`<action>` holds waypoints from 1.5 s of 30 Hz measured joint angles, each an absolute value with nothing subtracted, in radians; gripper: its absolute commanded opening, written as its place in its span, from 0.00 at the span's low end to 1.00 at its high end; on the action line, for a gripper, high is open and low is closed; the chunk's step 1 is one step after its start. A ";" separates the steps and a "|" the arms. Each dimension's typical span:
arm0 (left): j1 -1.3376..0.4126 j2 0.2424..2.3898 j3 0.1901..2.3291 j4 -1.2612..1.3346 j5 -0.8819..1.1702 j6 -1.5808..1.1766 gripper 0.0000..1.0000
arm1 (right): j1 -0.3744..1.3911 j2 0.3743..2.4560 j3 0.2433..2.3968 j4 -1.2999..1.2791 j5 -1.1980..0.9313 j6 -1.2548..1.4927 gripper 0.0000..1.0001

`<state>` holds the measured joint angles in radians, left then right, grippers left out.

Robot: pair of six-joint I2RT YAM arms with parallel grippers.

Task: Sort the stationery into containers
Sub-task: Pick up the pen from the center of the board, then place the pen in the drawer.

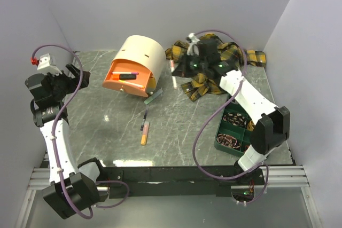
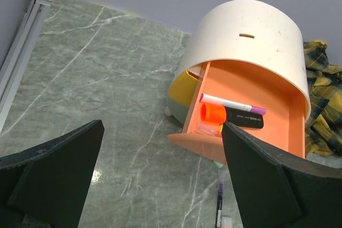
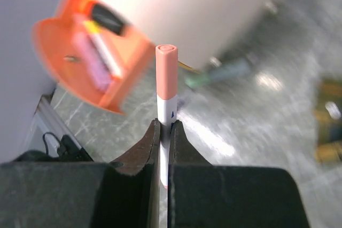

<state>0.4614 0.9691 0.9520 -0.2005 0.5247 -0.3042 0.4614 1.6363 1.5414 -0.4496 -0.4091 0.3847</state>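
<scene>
My right gripper [image 3: 165, 126] is shut on a white pen with a salmon-pink cap [image 3: 166, 78], held above the table to the right of the cream drum-shaped drawer box [image 1: 141, 57]; in the top view that gripper [image 1: 181, 65] hangs in front of the plaid shirt. The box's orange drawer [image 2: 240, 132] stands open and holds a white marker with a purple cap [image 2: 230, 104], a black marker [image 2: 243, 117] and an orange highlighter [image 2: 212, 115]. An orange highlighter [image 1: 144, 133] and a dark pen [image 1: 145, 118] lie on the table. My left gripper [image 2: 160, 180] is open and empty, left of the box.
The dark green tray [image 1: 219, 141] sits at the right front with coiled rubber bands in its compartments. A yellow-and-black plaid shirt [image 1: 214, 73] lies at the back right. A pale green marker [image 1: 154, 97] lies beside the drawer box. White walls close in three sides.
</scene>
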 measured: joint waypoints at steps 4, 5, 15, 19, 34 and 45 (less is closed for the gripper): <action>0.461 0.938 0.952 -0.212 0.521 -0.301 0.99 | 0.546 1.692 1.657 -0.381 -0.437 0.303 0.00; 0.461 0.929 0.952 -0.215 0.522 -0.300 0.99 | 0.561 1.708 1.686 -0.361 -0.439 0.285 0.00; 0.461 0.870 0.952 -0.271 0.518 -0.271 0.99 | 0.633 1.876 1.863 -0.262 -0.451 0.153 0.00; 0.461 0.867 0.952 -0.286 0.514 -0.265 1.00 | 0.668 1.927 1.866 -0.243 -0.446 0.100 0.00; 0.461 0.882 0.936 -0.288 0.510 -0.269 0.99 | 0.726 1.968 1.882 -0.203 -0.410 -0.010 0.34; 0.461 0.909 0.936 -0.245 0.517 -0.279 0.99 | 0.726 1.922 1.813 -0.211 -0.434 -0.112 0.45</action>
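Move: The open orange drawer, where the held pen is taken, lies about 22 cm to the right hand's left, level with it fore and aft and some 9 cm below. The white chest body sits about 17 cm left and 12 cm ahead, its middle 13 cm down. On the table, 25 cm below, the green marker is some 13 cm left and 1 cm ahead. From the left hand the drawer is about 17 cm right, 4 cm ahead and 13 cm lower. The salmon-and-white pen, already pinched in the right hand, is carried about 16 cm left to the open orange drawer, rising roughly 7 cm on the way and then sinking about 4. Meanwhile the wrist swings some 25 degrees counter-clockwise and also tips up by about 30. Once over the drawer the fingers open partway and let go of the pen, and the hand begins to ease back right. ##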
